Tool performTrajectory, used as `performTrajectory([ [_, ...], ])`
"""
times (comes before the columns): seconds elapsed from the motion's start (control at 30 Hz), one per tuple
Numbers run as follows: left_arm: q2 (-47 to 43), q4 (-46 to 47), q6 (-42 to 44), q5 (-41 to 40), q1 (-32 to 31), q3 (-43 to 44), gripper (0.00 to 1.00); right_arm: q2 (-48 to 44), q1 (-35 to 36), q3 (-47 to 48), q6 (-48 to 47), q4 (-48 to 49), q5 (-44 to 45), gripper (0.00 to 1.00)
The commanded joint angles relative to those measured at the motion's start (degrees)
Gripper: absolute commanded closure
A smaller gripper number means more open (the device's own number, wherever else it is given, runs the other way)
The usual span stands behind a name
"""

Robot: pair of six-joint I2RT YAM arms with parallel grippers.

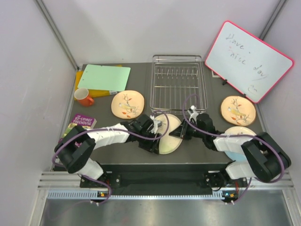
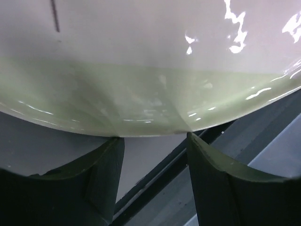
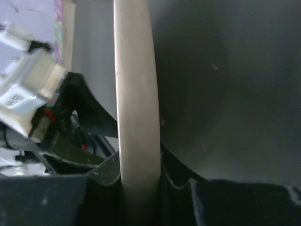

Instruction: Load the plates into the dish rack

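The pale yellow-green plate [image 1: 169, 134] is held tilted on edge above the table's front middle, just in front of the dish rack [image 1: 178, 84], which holds no plates. My right gripper [image 1: 183, 133] is shut on its right rim; in the right wrist view the rim [image 3: 136, 94] runs between the fingers [image 3: 106, 172]. My left gripper [image 1: 156, 128] is open at the plate's left side. In the left wrist view both fingertips [image 2: 113, 150] touch the plate's lower edge [image 2: 150, 103]. One peach plate [image 1: 127, 104] lies left of the rack, another [image 1: 238, 110] to its right. The blue and cream plate [image 1: 237, 141] lies partly under my right arm.
An orange mug [image 1: 83, 96], a green folder [image 1: 104, 77] and a book [image 1: 82, 123] sit at the left. A pink-framed whiteboard [image 1: 249, 60] leans at the back right.
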Motion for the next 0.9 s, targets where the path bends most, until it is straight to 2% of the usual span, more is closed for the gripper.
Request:
performTrajectory([
  [0.0,1.9,1.5,3.6,-1.0,-0.8,-2.0,0.37,-4.2,2.9,2.2,-4.4,2.9,-3.1,1.0],
  [0.07,-1.1,-3.2,7.3,-0.5,-0.5,-2.1,0.32,-6.6,2.8,2.8,-7.6,1.3,-5.9,1.0],
  [0.1,-9.0,-4.3,8.3,-1.0,0.1,-3.1,0.27,-8.0,2.5,4.0,-9.0,0.3,-7.0,1.0],
  [0.13,-14.5,-3.5,8.8,0.9,3.7,-5.7,0.26,-10.3,2.4,4.8,-11.8,-0.8,-9.4,1.0],
  [0.17,-20.1,-1.9,9.5,0.2,3.7,-6.4,0.21,-11.6,2.3,5.6,-13.3,-3.8,-10.9,1.0],
  [0.2,-29.8,0.2,11.3,-0.7,3.6,-6.2,0.12,-12.6,1.9,8.1,-15.1,-6.7,-11.5,1.0],
  [0.23,-32.7,-1.9,13.0,-2.0,2.7,-4.0,0.1,-14.4,1.7,9.2,-18.4,-8.9,-12.4,1.0],
  [0.27,-34.0,-7.6,14.9,-3.1,2.2,-1.4,0.1,-15.2,1.5,10.3,-20.0,-12.9,-12.8,1.0],
  [0.3,-33.7,-10.9,16.9,-7.4,2.2,4.4,0.09,-15.7,1.1,13.4,-22.0,-15.2,-13.2,1.0],
  [0.37,-33.2,-17.2,18.4,-11.1,2.3,10.1,0.07,-16.6,0.8,17.4,-28.3,-22.3,-13.6,1.0],
  [0.43,-33.6,-19.5,22.7,-15.0,2.2,13.8,0.07,-15.9,0.4,25.3,-33.7,-26.5,-13.5,1.0],
  [0.47,-34.7,-18.3,23.1,-18.8,2.3,13.9,0.07,-15.4,0.2,28.4,-34.9,-31.2,-13.0,1.0],
  [0.53,-36.0,-11.1,26.8,-28.4,2.3,11.0,0.09,-12.4,-1.4,38.0,-37.2,-34.4,-11.7,1.0],
  [0.6,-38.3,-2.7,30.9,-32.3,2.6,6.1,0.09,-8.5,-3.3,47.5,-37.7,-37.8,-10.9,1.0],
  [0.7,-42.2,2.5,34.5,-35.0,3.0,0.5,0.1,-1.9,-4.8,61.1,-41.9,-43.3,-5.8,1.0],
  [0.87,-46.0,3.3,34.8,-34.7,3.1,-1.8,0.1,8.6,-10.1,78.4,-44.3,-48.0,4.0,1.0],
])
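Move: The right hand has the green-edged plate's rim pinched; the dish rack's middle lies about 22 cm straight ahead of this hand, 1 cm lower. One bird plate lies some 14 cm ahead and 21 cm left of it, another 11 cm ahead and 28 cm right, both about 5 cm lower. From the left hand, at the held plate's near left rim, the rack is 27 cm ahead and 9 cm right, some 2 cm higher. The right hand lifts the pinched plate about 30 cm and 13 forward; the left opens, rises clear. ##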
